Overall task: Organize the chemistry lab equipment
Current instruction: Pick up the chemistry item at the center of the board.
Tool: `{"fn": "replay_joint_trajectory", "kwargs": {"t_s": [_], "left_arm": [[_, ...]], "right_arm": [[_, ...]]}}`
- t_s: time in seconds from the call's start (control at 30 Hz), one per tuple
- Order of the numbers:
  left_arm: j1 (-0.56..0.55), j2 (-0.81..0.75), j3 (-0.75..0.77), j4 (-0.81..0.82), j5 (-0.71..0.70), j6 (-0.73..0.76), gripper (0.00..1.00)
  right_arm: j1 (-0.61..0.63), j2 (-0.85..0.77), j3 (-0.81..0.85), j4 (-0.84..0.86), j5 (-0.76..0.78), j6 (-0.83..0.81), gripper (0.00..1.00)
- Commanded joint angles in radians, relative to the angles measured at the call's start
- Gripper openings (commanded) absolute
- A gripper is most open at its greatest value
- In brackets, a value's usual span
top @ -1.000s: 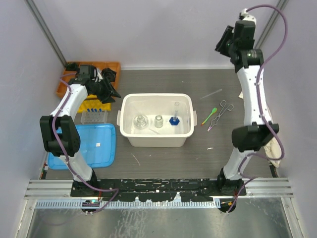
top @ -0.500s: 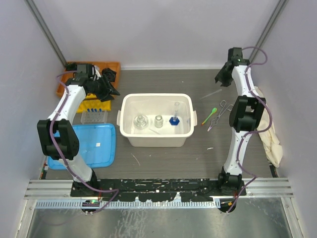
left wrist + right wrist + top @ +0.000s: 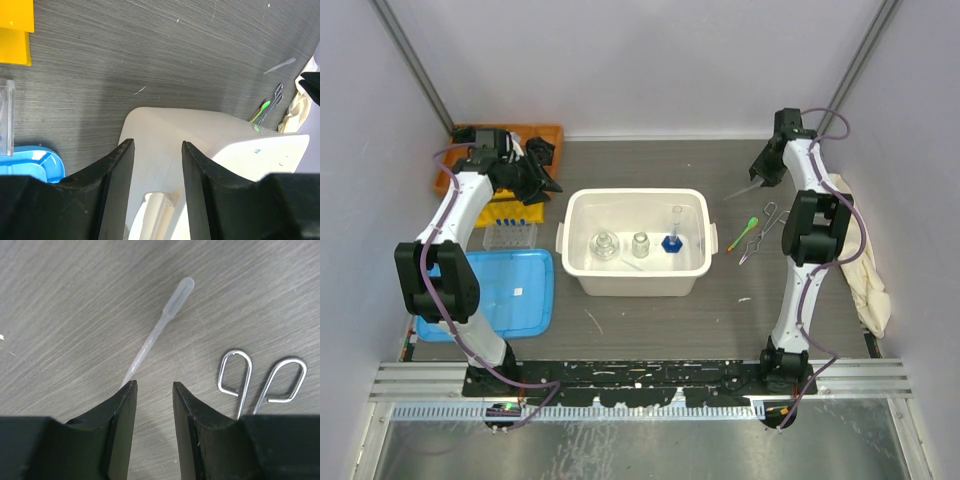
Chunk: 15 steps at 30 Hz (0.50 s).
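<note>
My right gripper (image 3: 758,178) (image 3: 154,384) hangs open just above the table at the back right, with nothing between its fingers. A clear pipette (image 3: 160,325) (image 3: 747,189) lies flat ahead of it, its thin end running under the left fingertip. The metal forceps (image 3: 235,375) (image 3: 766,228) lie to the right, beside a green spoon (image 3: 747,230). My left gripper (image 3: 548,183) (image 3: 157,142) is open and empty above the left end of a white bin (image 3: 165,130) (image 3: 582,205). The bin holds a glass flask (image 3: 605,246), a small bottle (image 3: 640,245) and a blue-based cylinder (image 3: 672,238).
A clear tube rack (image 3: 510,210) (image 3: 15,30) and blue-capped tubes (image 3: 510,235) stand left of the bin. A blue tray (image 3: 500,290) lies in front of them, with an orange tray (image 3: 535,135) at the back left. A cream cloth (image 3: 865,270) sits at the right edge.
The right arm has swung down from high against the back wall to just above the table, by the pipette. The left gripper has stayed still near the orange tray.
</note>
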Motion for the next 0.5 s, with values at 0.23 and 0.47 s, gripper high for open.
{"fn": "replay_joint_trajectory", "kwargs": {"t_s": [0.23, 0.47], "left_arm": [[0.005, -0.051, -0.011, 0.014, -0.002, 0.012, 0.44], [0.005, -0.055, -0.016, 0.013, -0.007, 0.013, 0.44]], "right_arm": [[0.011, 0.098, 0.107, 0.042, 0.013, -0.009, 0.4], [0.03, 0.145, 0.134, 0.048, 0.016, -0.013, 0.39]]}}
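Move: The pipette lies under the right hand, its middle about 2 cm ahead, 1 cm to the left and some 6 cm below, with the bulb end pointing forward and right. At the same table level, the tongs' middle is roughly 10 cm back and 5 cm to the right, and the green brush about 11 cm back and 1 cm left. From the left hand the pipette is around 60 cm to the right, 12 cm ahead and 16 cm below. The right hand first eases about 2 cm forward over the bare table, staying nearly level, then sinks some 5 cm almost straight down towards the pipette. Its fingers stay open and slanted down and forward, tipping only a few degrees steeper, and end low over the table with the stem just by the left fingertip and the bulb ahead, no touch yet to be seen. ##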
